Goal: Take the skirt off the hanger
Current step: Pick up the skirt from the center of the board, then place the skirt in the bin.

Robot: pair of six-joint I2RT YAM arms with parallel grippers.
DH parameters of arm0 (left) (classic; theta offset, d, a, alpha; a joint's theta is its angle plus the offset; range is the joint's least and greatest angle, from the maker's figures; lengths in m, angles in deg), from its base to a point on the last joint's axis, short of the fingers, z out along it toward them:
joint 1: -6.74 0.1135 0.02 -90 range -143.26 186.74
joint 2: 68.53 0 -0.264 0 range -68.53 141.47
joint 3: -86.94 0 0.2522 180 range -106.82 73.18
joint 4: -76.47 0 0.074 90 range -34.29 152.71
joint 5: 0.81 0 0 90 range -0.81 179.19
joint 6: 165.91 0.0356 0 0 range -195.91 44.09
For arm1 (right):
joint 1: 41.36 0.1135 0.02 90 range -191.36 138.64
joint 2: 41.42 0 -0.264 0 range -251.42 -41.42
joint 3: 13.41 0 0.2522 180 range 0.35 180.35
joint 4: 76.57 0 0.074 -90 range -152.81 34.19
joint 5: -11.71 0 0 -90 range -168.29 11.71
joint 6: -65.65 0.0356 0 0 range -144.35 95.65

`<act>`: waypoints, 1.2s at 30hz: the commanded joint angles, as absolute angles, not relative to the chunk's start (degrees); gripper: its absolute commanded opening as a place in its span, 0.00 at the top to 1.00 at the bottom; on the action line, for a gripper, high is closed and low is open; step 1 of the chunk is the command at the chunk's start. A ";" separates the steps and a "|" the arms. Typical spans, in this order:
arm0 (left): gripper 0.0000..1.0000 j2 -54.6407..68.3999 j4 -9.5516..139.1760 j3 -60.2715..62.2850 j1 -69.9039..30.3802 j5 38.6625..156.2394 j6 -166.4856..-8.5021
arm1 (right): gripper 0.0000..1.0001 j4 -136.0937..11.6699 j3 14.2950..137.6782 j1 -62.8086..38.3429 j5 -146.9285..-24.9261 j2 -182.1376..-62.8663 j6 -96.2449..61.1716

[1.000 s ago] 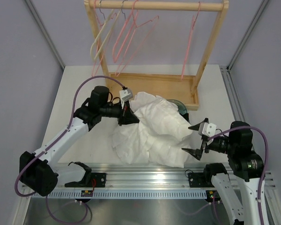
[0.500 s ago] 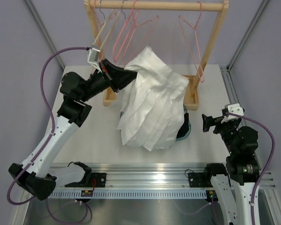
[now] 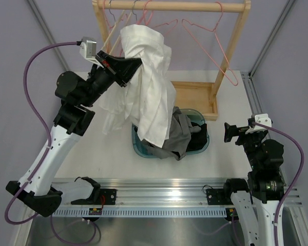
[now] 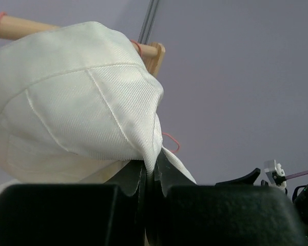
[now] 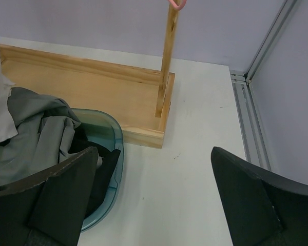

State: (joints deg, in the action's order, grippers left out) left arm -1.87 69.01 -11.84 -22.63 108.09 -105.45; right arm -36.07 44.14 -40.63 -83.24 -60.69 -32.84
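A grey garment (image 3: 177, 134) lies crumpled in the teal tub (image 3: 206, 141) and spills over its front rim. It also shows at the left of the right wrist view (image 5: 33, 137), with no hanger seen in the garment. My left gripper (image 3: 136, 62) is raised near the rack's rail, shut on a fold of the white pleated skirt (image 3: 150, 87), which hangs down over the tub's left part. The left wrist view shows that cloth (image 4: 72, 113) pinched in the left gripper (image 4: 151, 166). My right gripper (image 3: 230, 132) stands open and empty to the right of the tub (image 5: 113, 154).
A wooden rack (image 3: 195, 95) stands at the back, its rail (image 3: 179, 6) carrying several pink hangers (image 3: 215, 43) and cream ones. Dark cloth (image 5: 92, 169) lies in the tub under the grey garment. A metal rail (image 3: 159, 197) runs along the near table edge.
My left arm has lifted the white skirt from the table up to the rack's rail, uncovering the tub and the grey garment. My right gripper drew back to the right, then stayed still.
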 commanded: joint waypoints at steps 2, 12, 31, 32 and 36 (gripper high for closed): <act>1.00 -0.24 72.29 -10.77 -24.20 107.90 -103.51 | 0.01 -38.99 43.86 -40.92 -81.80 -60.23 -32.08; 1.00 10.39 80.19 -11.10 -34.74 113.53 -108.25 | 0.01 -38.99 43.77 -43.47 -81.80 -60.32 -32.17; 1.00 9.71 103.40 12.42 -45.47 108.80 -126.54 | 0.01 -39.43 43.68 -44.61 -80.92 -60.23 -32.26; 1.00 5.87 103.31 17.75 -45.99 108.62 -126.63 | 0.01 -39.34 43.68 -44.61 -80.92 -60.23 -32.26; 1.00 -4.61 101.47 31.84 -46.44 107.65 -131.54 | 0.01 -39.34 43.68 -44.61 -81.10 -60.49 -32.17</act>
State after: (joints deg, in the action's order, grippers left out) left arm 4.25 94.19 25.71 -45.88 109.83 -127.14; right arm -36.87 43.71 -44.17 -82.19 -60.64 -32.60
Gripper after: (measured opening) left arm 0.042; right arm 0.993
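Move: The left hand already holds the white skirt high up. The teal basket it is being taken to has its middle about 13 cm to the hand's right, some 4 cm ahead and roughly 50 cm below; the grey dress lies bunched in the basket's middle, and the black clothes show about 27 cm right and 2 cm ahead of that hand. From the right hand, the basket lies some 28 cm left, 9 cm ahead and 25 cm below. Down and to the right sweeps the left hand, keeping its pinch on the skirt, over the basket: about 20 cm across while sinking some 15. Then it sinks further, to about 24 cm in all, drawing back towards its base and a few centimetres left again. The wrist swings clockwise and tips downward, each by some 30 degrees. ##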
